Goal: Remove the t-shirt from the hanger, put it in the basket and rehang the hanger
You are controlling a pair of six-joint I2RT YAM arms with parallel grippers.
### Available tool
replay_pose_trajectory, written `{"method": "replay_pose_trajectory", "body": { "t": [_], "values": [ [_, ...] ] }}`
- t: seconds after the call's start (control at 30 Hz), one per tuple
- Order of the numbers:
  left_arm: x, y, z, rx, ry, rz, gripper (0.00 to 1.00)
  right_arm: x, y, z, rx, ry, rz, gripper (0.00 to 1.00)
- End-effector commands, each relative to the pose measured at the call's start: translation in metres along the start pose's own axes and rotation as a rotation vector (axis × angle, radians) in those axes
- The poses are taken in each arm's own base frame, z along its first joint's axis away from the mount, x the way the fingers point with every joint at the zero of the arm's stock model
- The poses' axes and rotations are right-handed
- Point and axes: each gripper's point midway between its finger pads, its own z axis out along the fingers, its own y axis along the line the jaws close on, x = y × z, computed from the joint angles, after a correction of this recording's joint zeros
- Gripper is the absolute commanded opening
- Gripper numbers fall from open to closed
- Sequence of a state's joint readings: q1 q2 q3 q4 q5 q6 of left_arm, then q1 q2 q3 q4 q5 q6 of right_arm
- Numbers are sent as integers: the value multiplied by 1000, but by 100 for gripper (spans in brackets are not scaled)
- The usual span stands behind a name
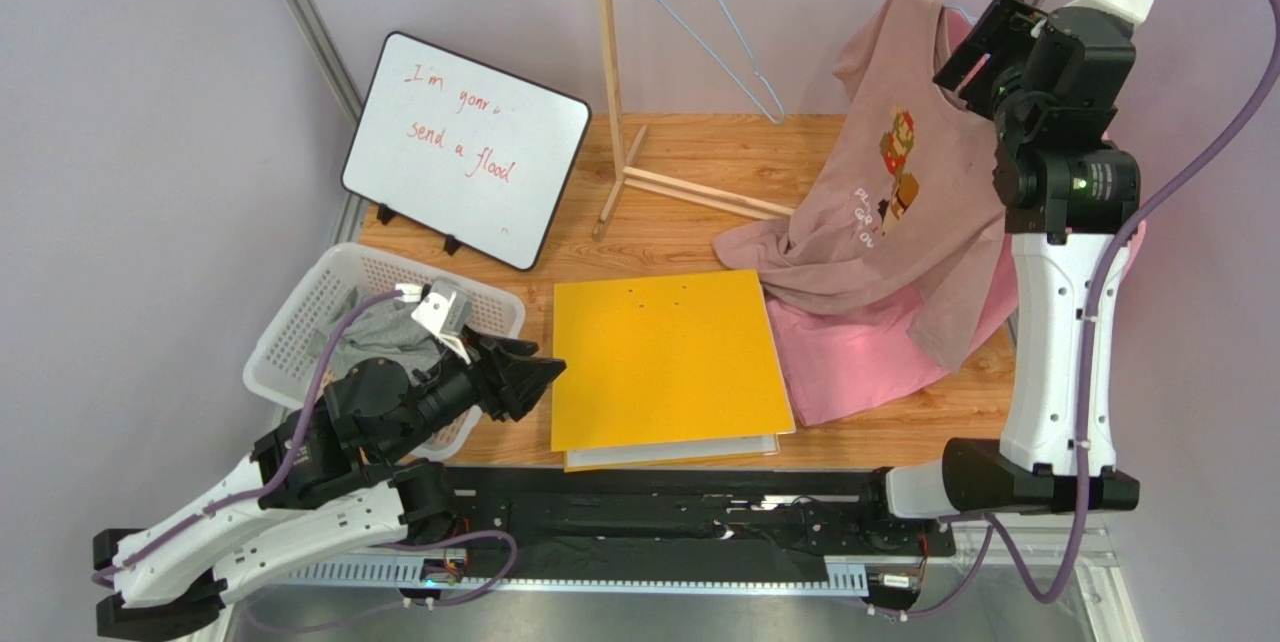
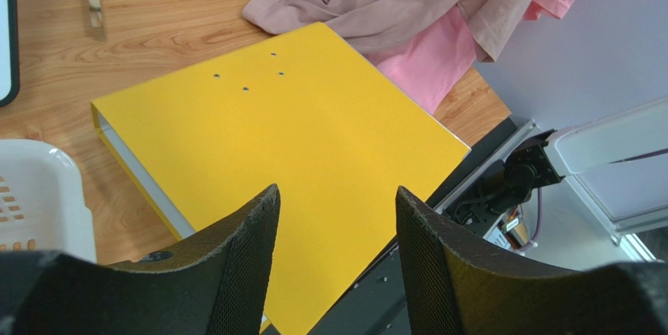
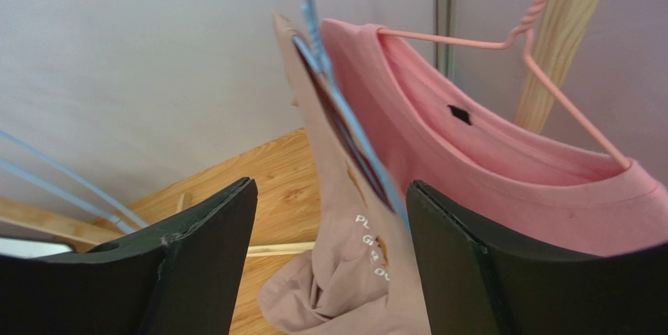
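A mauve t-shirt point(image 1: 887, 192) with a printed front hangs from a blue wire hanger point(image 3: 345, 116) at the back right, and its lower part lies bunched on the table. My right gripper point(image 1: 969, 65) is raised at the shirt's collar. In the right wrist view it point(image 3: 331, 186) is open, with the shirt point(image 3: 345, 272) and the hanger wire between the fingers, not clamped. A pink t-shirt point(image 3: 502, 171) on a pink hanger point(image 3: 549, 92) hangs just behind. My left gripper point(image 1: 534, 372) is open and empty, raised over the yellow binder point(image 2: 298, 131).
A wooden rack post point(image 1: 609, 72) stands beside an empty blue hanger point(image 1: 706, 12). A whiteboard point(image 1: 466, 147) leans at the back left. A white basket point(image 1: 301, 327) with clothes stands at the front left. The yellow binder point(image 1: 669, 365) lies mid-table.
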State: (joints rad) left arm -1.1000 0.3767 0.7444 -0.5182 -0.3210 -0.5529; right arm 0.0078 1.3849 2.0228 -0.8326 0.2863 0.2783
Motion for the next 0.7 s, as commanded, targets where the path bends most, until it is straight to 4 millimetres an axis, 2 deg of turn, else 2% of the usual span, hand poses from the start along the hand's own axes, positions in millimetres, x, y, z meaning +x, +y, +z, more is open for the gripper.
{"method": "replay_pose_trajectory", "body": {
  "t": [0.0,0.03,0.07,0.17,0.27,0.43,0.57,0.67],
  "values": [
    [-6,-11,1,35,7,-4,61,11,1,22,-99,55,24,71],
    [-8,-12,2,32,12,3,61,8,-4,28,-102,42,36,70],
    [-9,-13,2,32,12,6,61,16,3,34,-157,77,50,66],
    [-12,-18,4,43,21,16,61,23,10,38,-230,116,106,60],
    [-13,-19,6,43,21,11,61,22,25,35,-316,118,137,50],
    [-6,-18,11,43,21,-17,61,23,48,20,-458,119,179,43],
    [-2,-20,13,54,30,-27,61,26,54,22,-491,142,209,35],
    [-2,-20,13,53,31,-26,61,28,59,23,-522,145,232,33]
  ]
}}
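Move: The near arm of the blue hanger holding the brown t-shirt is about 6 cm ahead of the right hand, 1 cm to its right and 4 cm below. The brown t-shirt's middle hangs about 4 cm ahead of the hand, 4 cm to its left and 22 cm below; the pink t-shirt's is about 4 cm ahead, 9 cm right and 18 cm down. From the left hand, that hanger arm lies some 30 cm forward, 54 cm right and 15 cm up. Forward and down, about 5 cm each and at first slightly right, the right hand reaches in at the brown t-shirt's blue hanger, then swings some 6 cm left while turning counter-clockwise by over 20 degrees and rolling its left side up. The fingers close from wide open to about a third, bringing the hanger wire between their tips, against the right-hand finger, without shutting on it. ##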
